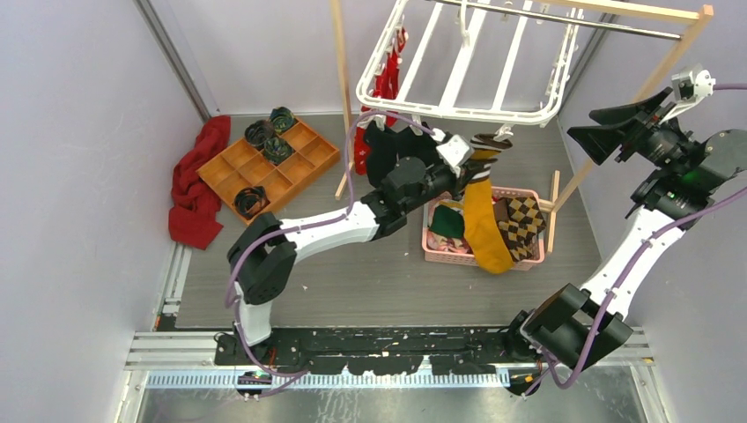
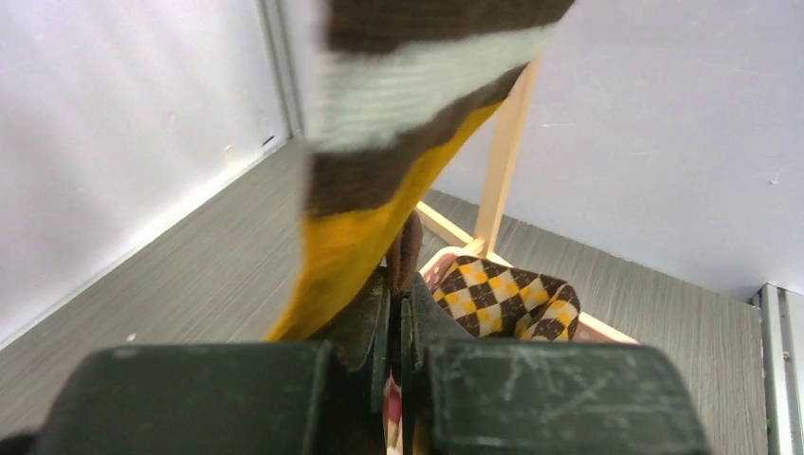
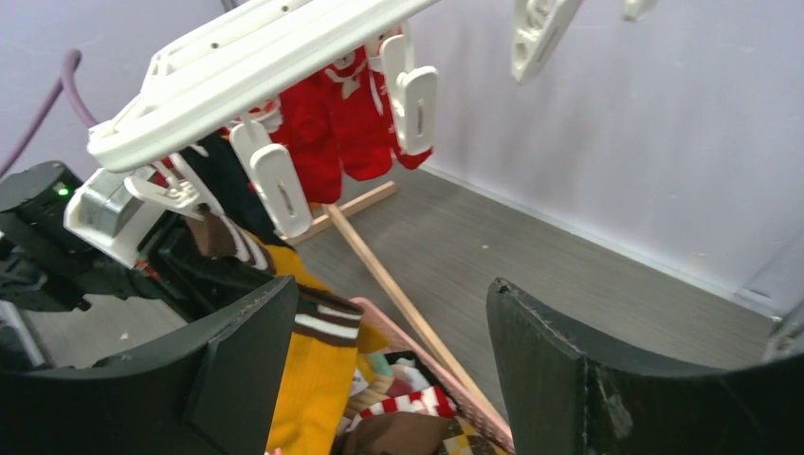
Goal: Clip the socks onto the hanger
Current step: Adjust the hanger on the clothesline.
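A mustard-yellow sock with a brown-and-white striped cuff hangs below the front rim of the white hanger. My left gripper is shut on its upper part; in the left wrist view the jaws pinch the sock. The cuff reaches a clip; whether the clip bites it I cannot tell. Red socks and a black sock hang from the hanger. My right gripper stands open and empty to the right of the hanger, facing free clips.
A pink basket under the hanger holds more socks, among them a brown argyle one. A wooden rack carries the hanger. An orange compartment tray with rolled bundles and a red cloth lie at the left.
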Motion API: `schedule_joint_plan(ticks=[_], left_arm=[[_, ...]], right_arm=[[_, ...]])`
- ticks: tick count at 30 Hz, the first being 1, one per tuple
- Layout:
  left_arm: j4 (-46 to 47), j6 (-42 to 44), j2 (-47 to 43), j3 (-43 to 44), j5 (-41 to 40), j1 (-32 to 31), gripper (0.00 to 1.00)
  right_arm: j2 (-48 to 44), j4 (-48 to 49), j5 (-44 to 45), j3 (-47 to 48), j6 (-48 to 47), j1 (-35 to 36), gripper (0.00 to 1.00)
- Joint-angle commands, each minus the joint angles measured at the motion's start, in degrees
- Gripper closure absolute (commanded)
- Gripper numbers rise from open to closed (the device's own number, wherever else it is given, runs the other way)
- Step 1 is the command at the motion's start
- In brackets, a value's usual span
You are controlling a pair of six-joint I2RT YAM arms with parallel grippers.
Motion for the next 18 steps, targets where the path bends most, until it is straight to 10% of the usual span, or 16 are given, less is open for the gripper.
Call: schedule_joint_plan(ticks=[1, 18], left_arm=[[4.6, -0.6, -8.6, -4.6, -5.0, 1.3, 1.0], [5.4, -7.5, -19.5, -14.0, -2.6, 9.9, 1.0]], right_arm=[[-0.8, 21.4, -1.9, -0.8, 16.9, 3.5, 0.22], [3.1, 50.2, -2.0, -1.7, 44.4, 10.1, 0.18]])
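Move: The left hand pinches the second yellow sock; the black sock's clip on the hanger's front bar is about 18 cm to its left, 3 cm ahead and 8 cm above. The clip with the first yellow sock is some 6 cm to the left hand's right, 2 cm ahead and 7 cm above. From the open right hand, the hanger's front right corner lies about 16 cm left, 5 cm back and 8 cm above. The left hand keeps its pinch on the yellow sock and sweeps about 11 cm left, rising some 5 cm on the way, under the hanger's front bar towards the black sock's clip, drawing the already clipped yellow sock sideways with it as the wrist turns about 10 degrees counter-clockwise. Meanwhile the empty right hand, fingers staying wide open, shifts about 6 cm left towards the hanger's front right corner and swings some 15 degrees counter-clockwise, stopping short of the frame. ##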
